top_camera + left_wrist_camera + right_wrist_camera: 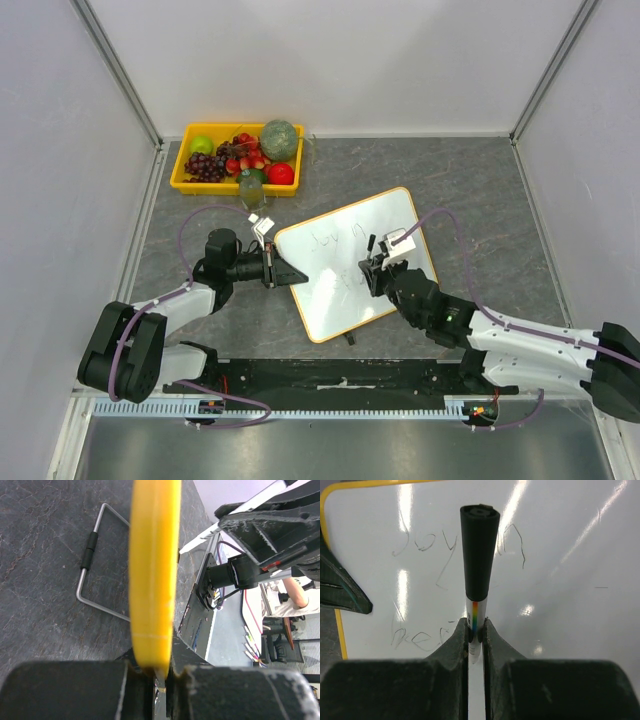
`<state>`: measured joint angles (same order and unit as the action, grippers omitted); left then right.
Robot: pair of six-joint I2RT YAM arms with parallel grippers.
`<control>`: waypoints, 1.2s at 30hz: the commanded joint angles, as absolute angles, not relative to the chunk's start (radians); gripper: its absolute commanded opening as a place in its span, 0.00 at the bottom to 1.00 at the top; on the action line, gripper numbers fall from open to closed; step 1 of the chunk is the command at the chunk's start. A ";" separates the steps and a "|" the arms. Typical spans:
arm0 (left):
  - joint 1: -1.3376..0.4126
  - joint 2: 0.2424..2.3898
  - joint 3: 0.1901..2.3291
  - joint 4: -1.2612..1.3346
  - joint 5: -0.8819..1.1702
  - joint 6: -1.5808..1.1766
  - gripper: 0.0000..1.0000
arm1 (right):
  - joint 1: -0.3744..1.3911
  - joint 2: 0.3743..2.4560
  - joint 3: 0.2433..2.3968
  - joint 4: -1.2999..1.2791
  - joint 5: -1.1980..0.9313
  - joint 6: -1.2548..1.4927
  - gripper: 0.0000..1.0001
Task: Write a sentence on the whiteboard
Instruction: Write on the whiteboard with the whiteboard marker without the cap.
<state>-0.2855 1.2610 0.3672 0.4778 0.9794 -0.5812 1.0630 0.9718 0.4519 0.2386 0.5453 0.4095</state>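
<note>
The whiteboard [400, 225], white with an orange-yellow frame, lies tilted on the dark table. My left gripper [287, 273] is shut on its left frame edge; the left wrist view shows the yellow frame [152, 570] pinched between the jaws. My right gripper [373, 272] hovers over the board's middle, shut on a marker [479, 555] with a black cap end and a white, rainbow-striped barrel. The sentence [455, 540] reads roughly "Joy in", with a second line starting "be" [415, 637] below it. The marker's tip sticks out past the right fingers.
A yellow fruit tray [230, 188] holding grapes, apples and a melon stands at the back left. A bent metal wire stand [87, 587] lies on the table beside the board's edge. Grey walls enclose the table; a black rail [340, 375] runs along the near edge.
</note>
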 commanded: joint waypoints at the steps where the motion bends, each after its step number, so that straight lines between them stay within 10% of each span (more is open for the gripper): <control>1: -0.267 1.281 0.354 0.451 0.862 -0.459 0.02 | 1.063 0.928 0.457 0.324 0.575 0.406 0.00; 9: -0.267 1.273 0.351 0.437 0.845 -0.460 0.06 | 1.062 0.905 0.454 0.356 0.558 0.422 0.00; 17: -0.271 0.979 0.347 0.209 0.585 -0.497 0.79 | 1.062 0.848 0.511 0.273 0.506 0.439 0.00; 26: -0.337 0.555 0.457 -0.121 0.356 -0.531 0.82 | 1.061 0.816 0.581 0.222 0.425 0.468 0.00; 36: -0.802 0.909 0.676 0.119 0.359 -0.430 0.81 | 1.057 0.822 0.617 0.281 0.279 0.551 0.00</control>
<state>-0.6724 0.7361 0.5831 -0.0193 0.3660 -0.5121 1.0622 0.8299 0.5697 0.2241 0.3515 0.4953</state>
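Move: My left fingers are shut on the whiteboard's left rim, with the board's middle about 12 cm to their right and 3 cm ahead. The marker I'll reach for is some 14 cm right, 2 cm ahead and 4 cm higher. My right hand already holds that marker; from it the board's middle is about 2 cm left, level fore and aft, 5 cm below, and the top line of writing 9 cm left, 6 cm ahead, 3 cm below. I open my left hand wide and let go of the board's rim, slip off leftward about 6 cm while climbing, then swing back right and a little back towards the marker, ending some 12 cm higher. My right hand keeps its pinch on the marker and lifts it about 10 cm clear above the board, drifting slightly left and back and turning some 20 degrees. ##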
